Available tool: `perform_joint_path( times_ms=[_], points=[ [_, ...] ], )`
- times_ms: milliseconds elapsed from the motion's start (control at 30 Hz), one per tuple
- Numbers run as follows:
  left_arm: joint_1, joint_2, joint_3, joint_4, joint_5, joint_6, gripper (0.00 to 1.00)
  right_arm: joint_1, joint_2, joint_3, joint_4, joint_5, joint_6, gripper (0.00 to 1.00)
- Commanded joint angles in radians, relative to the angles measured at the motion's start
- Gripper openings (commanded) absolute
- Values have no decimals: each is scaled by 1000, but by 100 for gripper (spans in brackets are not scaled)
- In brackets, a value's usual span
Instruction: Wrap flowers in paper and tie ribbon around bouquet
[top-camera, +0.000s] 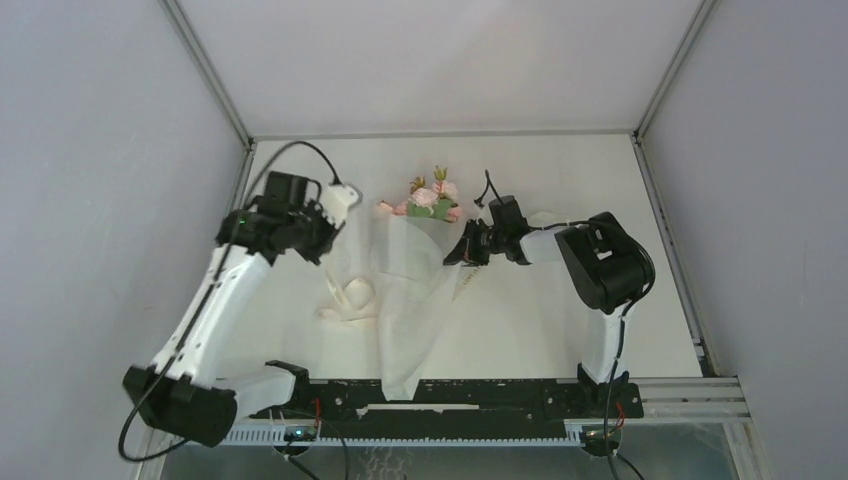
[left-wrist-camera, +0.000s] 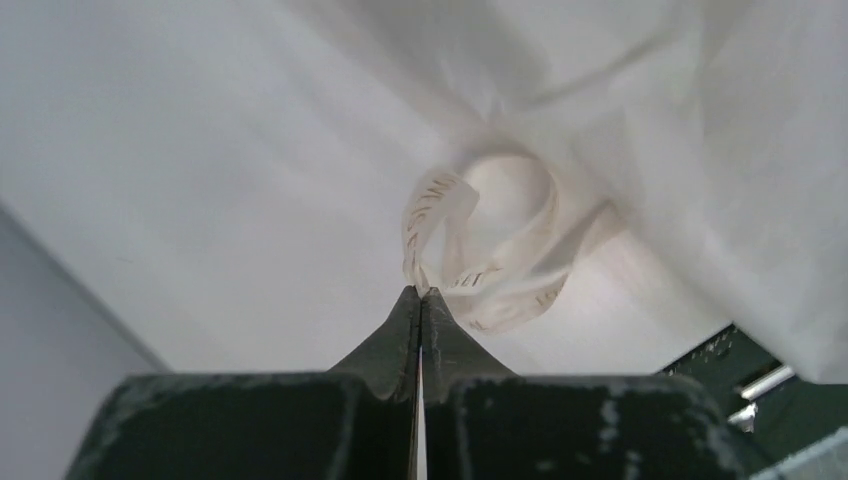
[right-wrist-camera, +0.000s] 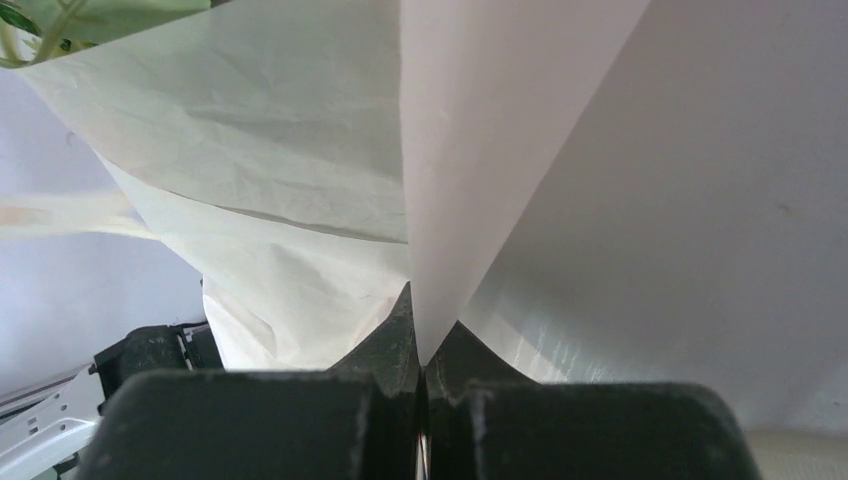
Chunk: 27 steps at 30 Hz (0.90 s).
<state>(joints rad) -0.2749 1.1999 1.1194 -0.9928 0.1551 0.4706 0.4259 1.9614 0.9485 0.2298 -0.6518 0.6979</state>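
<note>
Pale pink flowers (top-camera: 430, 195) with green leaves stick out of the top of a loose cone of off-white paper (top-camera: 410, 290) lying mid-table. In the left wrist view, my left gripper (left-wrist-camera: 421, 291) is shut on one end of the cream lettered ribbon (left-wrist-camera: 500, 250), which curls in a loop just beyond the fingertips. From above, the ribbon (top-camera: 352, 297) lies left of the paper, below the left gripper (top-camera: 335, 238). My right gripper (top-camera: 466, 250) is at the paper's right side. Its jaws (right-wrist-camera: 425, 345) are shut on a raised fold of paper (right-wrist-camera: 300, 150). A green leaf (right-wrist-camera: 60, 15) shows at the top left.
The white table (top-camera: 560, 180) is walled on the left, back and right. A black rail (top-camera: 450, 395) with the arm bases runs along the near edge. The paper's narrow end reaches that rail.
</note>
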Motion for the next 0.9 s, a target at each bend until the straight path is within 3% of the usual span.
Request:
perform_joint_path(
  times_ms=[0, 267, 400, 533, 600, 700, 867],
  points=[
    [-4, -78, 307, -163, 69, -24, 0, -16, -60, -10, -31, 12, -62, 0],
    [-36, -93, 474, -210, 110, -89, 0, -32, -86, -23, -89, 36, -108, 0],
    [-35, -85, 753, -216, 74, -167, 0, -42, -92, -22, -113, 30, -131, 0],
    [-67, -64, 952, -230, 177, -238, 1, -55, -95, -22, -136, 25, -153, 0],
    [-120, -56, 911, -215, 240, -273, 1, -55, -94, -22, -132, 16, -154, 0],
    [-201, -26, 725, -121, 276, -335, 0, -43, -85, -22, -113, -3, -143, 0],
    [-302, 148, 425, 124, 304, -407, 0, -43, -77, -22, -87, -12, -119, 0]
  ],
)
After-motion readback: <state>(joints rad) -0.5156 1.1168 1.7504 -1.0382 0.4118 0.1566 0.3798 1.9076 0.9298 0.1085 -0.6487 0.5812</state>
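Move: The left hand has just lifted the ribbon and still pinches it. The waist of the wrapped bouquet lies about 15 cm to its right, 7 cm ahead and 13 cm below; the loose ribbon coil is almost underneath, 1 cm ahead, 3 cm right and 15 cm down, and the flowers sit 19 cm ahead, 18 cm right and 12 cm below. From the right hand, pinching the paper edge, the waist is 6 cm left and 1 cm back, about level; the ribbon tail is 4 cm right, 4 cm back and 2 cm lower. The left hand keeps its shut grip on the ribbon and pulls it quickly upward some 30 cm with a brief slowing midway, then swings right (about 11 cm in all) and slightly back, sinking about 5 cm at the end while tilting some 40 degrees so the fingers point out to the right, high over the left edge of the paper. Meanwhile the right hand stays low and shut on the paper edge, drawing the bouquet about 3 cm to the right with a very slight roll. ##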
